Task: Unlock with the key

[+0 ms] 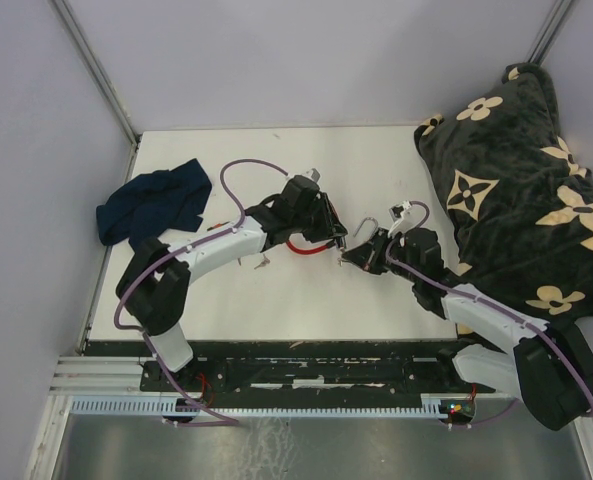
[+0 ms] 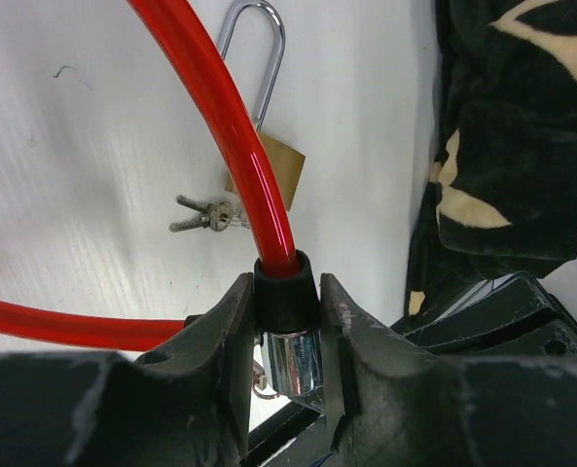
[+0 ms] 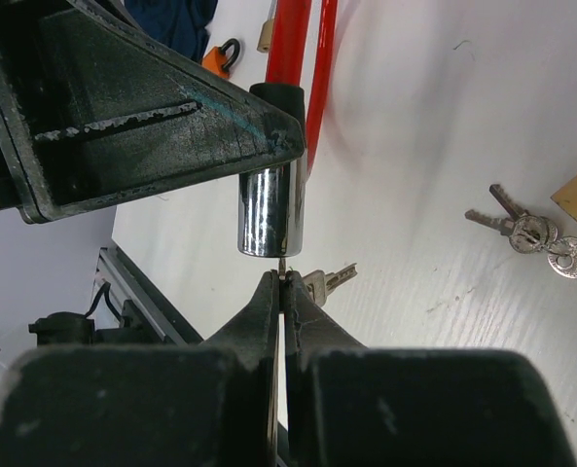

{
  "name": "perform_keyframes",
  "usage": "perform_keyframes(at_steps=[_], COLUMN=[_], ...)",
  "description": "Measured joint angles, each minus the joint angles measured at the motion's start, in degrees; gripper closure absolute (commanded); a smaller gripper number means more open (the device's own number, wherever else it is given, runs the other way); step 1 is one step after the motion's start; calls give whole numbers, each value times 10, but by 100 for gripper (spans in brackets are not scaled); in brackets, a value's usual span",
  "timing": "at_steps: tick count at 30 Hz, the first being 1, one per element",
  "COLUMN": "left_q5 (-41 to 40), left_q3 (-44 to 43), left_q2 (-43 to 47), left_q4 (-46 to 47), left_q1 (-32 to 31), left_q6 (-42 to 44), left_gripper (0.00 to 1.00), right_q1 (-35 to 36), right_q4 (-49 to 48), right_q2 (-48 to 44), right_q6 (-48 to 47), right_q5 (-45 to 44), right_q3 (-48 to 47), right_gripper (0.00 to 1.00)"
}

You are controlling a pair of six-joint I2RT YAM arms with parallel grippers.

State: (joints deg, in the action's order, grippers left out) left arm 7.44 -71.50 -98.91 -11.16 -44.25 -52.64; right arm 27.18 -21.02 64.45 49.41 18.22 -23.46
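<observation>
A red cable lock (image 2: 232, 126) ends in a black collar and a chrome cylinder (image 2: 290, 362). My left gripper (image 2: 286, 321) is shut on that collar and cylinder, holding them above the white table (image 1: 276, 300). In the right wrist view the chrome cylinder (image 3: 269, 212) hangs just beyond my right gripper (image 3: 286, 282). That gripper is shut on a thin key (image 3: 284, 265) whose tip meets the cylinder's end face. A second key (image 3: 329, 280) on the same ring sticks out to the right. The two grippers meet mid-table, left gripper (image 1: 333, 232) and right gripper (image 1: 359, 255).
A brass padlock (image 2: 269, 165) with a steel shackle lies on the table, a small bunch of keys (image 2: 208, 216) beside it. A blue cloth (image 1: 156, 205) lies at the left. A black patterned blanket (image 1: 521, 190) covers the right side. A small orange lock (image 3: 225, 53) lies further off.
</observation>
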Motion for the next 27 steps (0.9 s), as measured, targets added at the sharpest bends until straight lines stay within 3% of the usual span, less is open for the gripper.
perform_keyframes(at_steps=[14,27], left_q5=[5,40], left_q3=[59,208], left_q2=[48,163], left_q4=[89,396], left_q1=[2,22], left_q6=[-5,-61], left_gripper=[97,97], right_q1=[-21,-54], right_q4=[-14,-107], right_q2=[-9,-44], right_q6=[10,76], right_q5=[50,144], right_q3=[-9,-38], right_gripper=[98,98])
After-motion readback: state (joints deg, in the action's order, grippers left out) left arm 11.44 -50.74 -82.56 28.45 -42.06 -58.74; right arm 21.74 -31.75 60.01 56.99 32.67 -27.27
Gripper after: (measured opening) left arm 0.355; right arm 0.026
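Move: The left hand already grips the red cable lock by its collar, and the key in the right fingers, already at its keyhole, is about 3 cm back and 1 cm right of that hand. From the right hand the lock is some 2 cm ahead and 2 cm left, at its height. On the table about 12 cm below the right hand, the loose keys lie some 7 cm ahead and 2 cm right, the brass padlock about 10 cm ahead and 5 cm right. After barely stirring at first, both hands rise together away from the table, the left by about 12 cm and the right slightly less, keeping the lock and the key joined between the shut right fingertips and the left grip. On the way up the left wrist swings its steeply down-pointing fingers up towards level by some 35 degrees, rolling the lock body counter-clockwise about the key as seen from the right hand, while the right hand tilts up more gently and keeps its pinch on the key. ##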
